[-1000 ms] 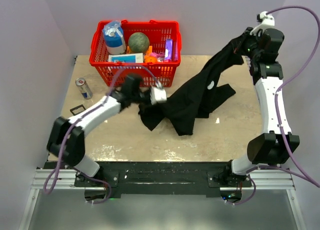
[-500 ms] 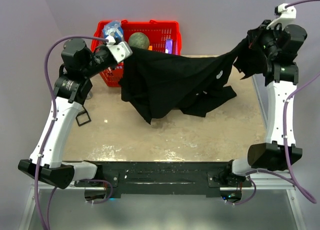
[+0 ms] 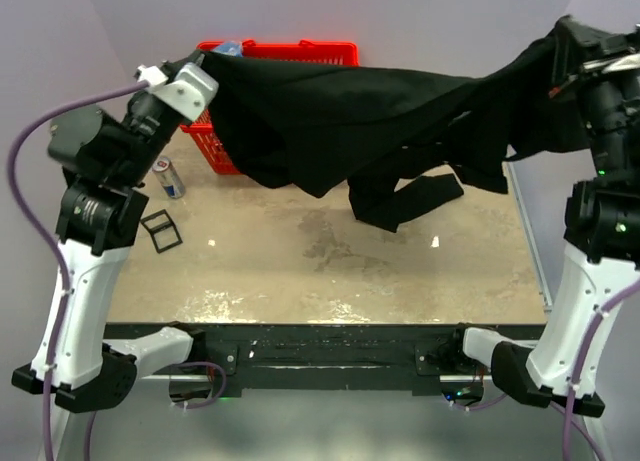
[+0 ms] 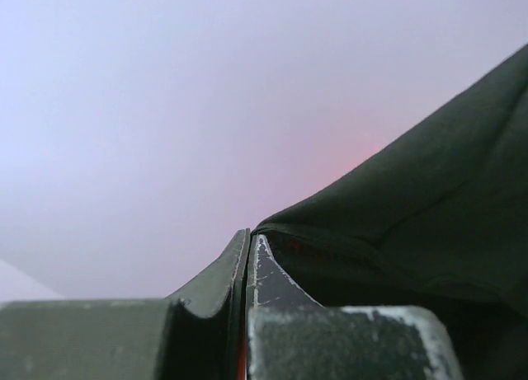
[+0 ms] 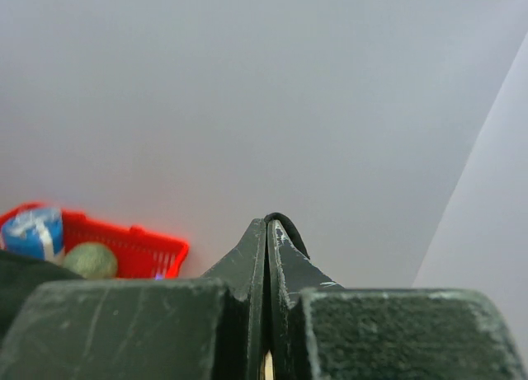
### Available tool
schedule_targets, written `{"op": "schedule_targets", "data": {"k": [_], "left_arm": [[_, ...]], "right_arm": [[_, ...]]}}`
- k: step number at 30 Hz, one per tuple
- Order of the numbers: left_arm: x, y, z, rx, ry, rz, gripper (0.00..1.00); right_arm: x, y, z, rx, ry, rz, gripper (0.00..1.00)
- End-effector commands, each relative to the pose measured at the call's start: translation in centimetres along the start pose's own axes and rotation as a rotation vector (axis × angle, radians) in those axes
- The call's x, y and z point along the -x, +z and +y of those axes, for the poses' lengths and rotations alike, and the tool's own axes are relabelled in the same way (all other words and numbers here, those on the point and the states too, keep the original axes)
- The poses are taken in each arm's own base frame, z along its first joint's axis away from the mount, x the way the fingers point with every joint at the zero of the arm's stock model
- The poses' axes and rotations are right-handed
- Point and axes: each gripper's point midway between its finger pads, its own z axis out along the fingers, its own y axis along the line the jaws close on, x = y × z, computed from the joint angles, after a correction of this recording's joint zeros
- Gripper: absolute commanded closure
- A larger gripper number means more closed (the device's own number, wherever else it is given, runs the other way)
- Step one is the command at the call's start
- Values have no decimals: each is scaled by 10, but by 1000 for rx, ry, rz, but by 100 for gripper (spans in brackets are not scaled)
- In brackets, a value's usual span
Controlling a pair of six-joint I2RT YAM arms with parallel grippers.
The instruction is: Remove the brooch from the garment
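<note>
The black garment (image 3: 340, 106) hangs stretched in the air between my two grippers, high above the table. My left gripper (image 3: 205, 71) is shut on its left edge, with black cloth (image 4: 412, 223) running off to the right of the fingertips. My right gripper (image 3: 575, 41) is shut on its right edge; a thin fold of cloth (image 5: 285, 225) shows at the closed tips. A lower part of the shirt (image 3: 405, 196) droops toward the table. The brooch shows as a small light sliver on the cloth, left of my right gripper.
A red basket (image 3: 215, 151) stands at the back left, mostly behind the cloth, and shows in the right wrist view (image 5: 124, 248) with a green ball and blue package. A can (image 3: 168, 176) and a small black square frame (image 3: 160, 231) lie at the left.
Both arms have risen and spread apart, lifting the shirt off the table and stretching it out. The small light spot seen on the cloth earlier now shows only as a thin sliver.
</note>
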Motion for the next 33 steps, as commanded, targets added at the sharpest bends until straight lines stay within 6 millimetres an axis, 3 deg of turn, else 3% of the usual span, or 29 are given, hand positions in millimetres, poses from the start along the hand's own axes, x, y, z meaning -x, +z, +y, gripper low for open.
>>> {"op": "schedule_targets", "data": {"k": [1, 2, 4, 5, 7, 8, 9, 11, 12, 14, 15, 16, 17, 18, 19, 20, 21, 22, 23, 24, 25, 27, 28, 29, 30, 31, 33], "left_arm": [[72, -35, 60, 229, 34, -166, 100], [78, -36, 65, 243, 43, -177, 100], [92, -40, 76, 273, 48, -199, 100], [94, -40, 80, 285, 48, -195, 100], [91, -35, 78, 277, 56, -187, 100], [88, -32, 73, 260, 57, -185, 100], [72, -23, 60, 225, 51, -155, 100], [52, -13, 40, 170, 15, -120, 100], [25, -4, 21, 131, -10, -65, 100], [-8, 4, -4, 86, -74, 6, 100], [-43, 9, -29, 37, -99, 81, 100], [-65, 11, -45, 5, -118, 135, 100], [-86, 12, -61, -18, -167, 182, 100], [-122, 9, -91, -69, -205, 264, 100], [-141, 5, -108, -98, -250, 305, 100], [-158, 1, -130, -155, -276, 333, 100], [-191, -10, -165, -222, -304, 402, 100], [-207, -16, -185, -262, -342, 435, 100], [-218, -22, -207, -327, -376, 449, 100], [-249, -34, -241, -395, -408, 522, 100], [-262, -39, -256, -425, -446, 556, 100], [-296, -49, -296, -509, -496, 630, 100], [-303, -49, -308, -547, -515, 647, 100], [-302, -38, -307, -555, -521, 644, 91], [-312, -39, -315, -581, -545, 703, 81], [-308, -32, -312, -565, -575, 711, 56], [-285, -14, -293, -520, -592, 640, 33]], "right_arm": [[78, -20, -2, -50, -99, -180, 100], [100, -27, -2, -64, -117, -229, 100], [115, -25, -9, -96, -134, -265, 100], [132, -31, -12, -124, -148, -309, 100], [136, -21, -16, -129, -161, -334, 100], [134, -17, -16, -118, -178, -333, 100], [128, -11, -17, -113, -185, -325, 100], [104, 8, -20, -90, -194, -295, 100], [95, 14, -20, -75, -200, -281, 100], [57, 34, -24, -50, -183, -213, 100], [42, 40, -19, -8, -181, -188, 100], [7, 50, -18, 20, -168, -119, 100], [-12, 53, -16, 48, -161, -82, 100], [-33, 56, -6, 110, -144, -45, 100], [-80, 59, -1, 155, -126, 49, 100], [-104, 59, 5, 182, -113, 102, 100], [-129, 57, 19, 235, -89, 153, 100], [-178, 50, 29, 273, -76, 246, 100], [-199, 44, 39, 300, -71, 285, 100], [-221, 40, 56, 339, -61, 321, 100], [-268, 27, 67, 362, -58, 410, 100], [-315, 17, 84, 403, -49, 492, 100], [-350, 5, 86, 388, -15, 568, 100], [-380, 2, 86, 373, 23, 637, 100], [-394, 0, 86, 360, 51, 679, 100], [-403, -1, 87, 350, 82, 716, 100], [-413, -1, 84, 325, 89, 731, 100]]}}
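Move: Both hands hold the garment stretched between them, high up. The left's landing spot on the table lies some 3 cm ahead, 5 right and 54 below; the red basket is about 27 ahead and 6 right, the can 14 ahead and 18 left, both roughly 50 below. From the right hand its landing spot is about 14 ahead, 6 left and 61 down, the basket about 29 ahead, 45 left and 54 below. Both hands swing up and back, then whip the garment forward and some 55 cm down, left fingers opening. ##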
